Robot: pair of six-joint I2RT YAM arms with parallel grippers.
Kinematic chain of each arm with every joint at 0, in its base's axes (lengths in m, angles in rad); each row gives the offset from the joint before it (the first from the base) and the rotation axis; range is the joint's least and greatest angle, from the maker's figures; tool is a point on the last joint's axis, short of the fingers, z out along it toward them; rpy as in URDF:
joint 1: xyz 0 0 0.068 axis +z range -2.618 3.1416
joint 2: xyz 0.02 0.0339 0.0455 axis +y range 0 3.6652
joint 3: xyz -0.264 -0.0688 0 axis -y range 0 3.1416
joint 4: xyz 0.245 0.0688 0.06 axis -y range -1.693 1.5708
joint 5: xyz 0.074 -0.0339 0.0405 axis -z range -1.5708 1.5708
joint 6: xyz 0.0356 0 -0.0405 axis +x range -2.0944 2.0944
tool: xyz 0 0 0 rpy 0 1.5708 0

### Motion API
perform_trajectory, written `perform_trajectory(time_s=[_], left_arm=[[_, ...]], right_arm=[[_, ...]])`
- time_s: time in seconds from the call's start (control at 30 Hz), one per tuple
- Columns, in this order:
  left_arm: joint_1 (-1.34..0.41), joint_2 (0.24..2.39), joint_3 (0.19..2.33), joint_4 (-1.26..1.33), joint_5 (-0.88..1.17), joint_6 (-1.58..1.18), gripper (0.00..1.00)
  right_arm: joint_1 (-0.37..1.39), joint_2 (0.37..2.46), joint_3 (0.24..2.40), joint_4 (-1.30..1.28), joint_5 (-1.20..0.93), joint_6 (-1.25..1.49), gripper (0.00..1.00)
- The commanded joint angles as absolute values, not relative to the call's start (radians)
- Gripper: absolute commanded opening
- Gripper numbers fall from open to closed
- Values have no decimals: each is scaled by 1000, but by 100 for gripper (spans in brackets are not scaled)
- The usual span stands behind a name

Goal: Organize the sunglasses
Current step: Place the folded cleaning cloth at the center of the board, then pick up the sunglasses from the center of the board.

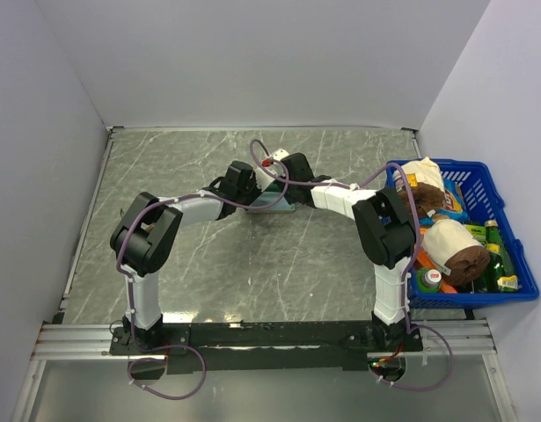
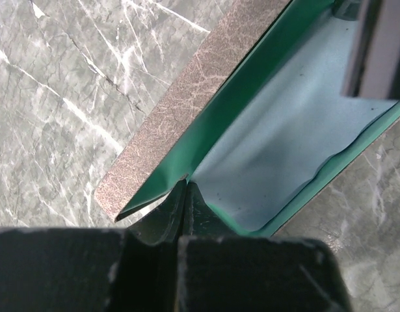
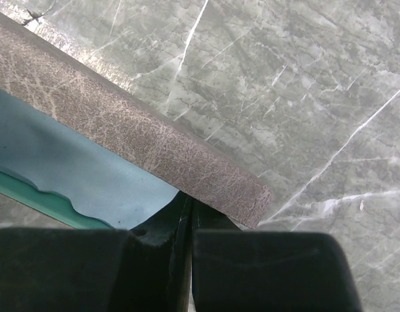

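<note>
The grey-brown case (image 1: pixel 272 206) lies open in the middle of the table, between both wrists. Its textured flap (image 2: pixel 180 110) and green lining (image 2: pixel 233 107) frame a light blue cloth (image 2: pixel 284 130) spread inside. My left gripper (image 2: pixel 185 185) is shut, its tips at the corner where lining and cloth meet. My right gripper (image 3: pixel 190 198) is shut too, its tips just under the case flap (image 3: pixel 154 143), beside the cloth (image 3: pixel 56 156). I cannot tell whether either pinches a thin edge. The sunglasses are hidden.
A blue basket (image 1: pixel 497 195) full of bottles and packages stands at the table's right edge, close to the right arm's elbow. White walls close in the table at the back and on both sides. A metal rail runs along the near edge.
</note>
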State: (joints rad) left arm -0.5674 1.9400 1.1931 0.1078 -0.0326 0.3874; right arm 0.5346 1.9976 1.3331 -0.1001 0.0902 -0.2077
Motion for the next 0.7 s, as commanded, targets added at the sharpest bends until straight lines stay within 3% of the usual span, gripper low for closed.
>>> perform_trajectory(time_s=[0.0,0.07,0.17,0.37,0.67], left_arm=[[-575,1914,1193,124,-69,406,8],[-575,1914,1192,124,-72,406,15],[-575,1910,1183,129,-75,408,24],[-574,1898,1167,149,-84,407,33],[-575,1838,1120,175,-83,411,38]], right_arm=[[568,1942,1338,-89,87,-252,4],[568,1942,1338,-91,90,-259,20],[569,1936,1335,-87,94,-265,30],[577,1925,1335,-84,104,-275,41],[581,1898,1347,-139,106,-279,49]])
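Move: The folded cloth lies flat on the green board, its far corners still between the nearly shut fingers. Its middle is about 5 cm to the right and 2 cm back of the left hand, and 5 cm to the left and 2 cm back of the right, roughly 1 cm lower. The board's middle is close by, about 1 cm back of both hands and 5 cm inward; the brown flap's middle is some 2 cm ahead and 5 cm inward. Both hands let go of the folded cloth's far corners, opening their fingers a little under halfway. The left hand then eases off about 1.5 cm to its left, sinking and drawing back a little beside the board's end, while the right stays almost in place at the right end with only a slight wrist roll. ##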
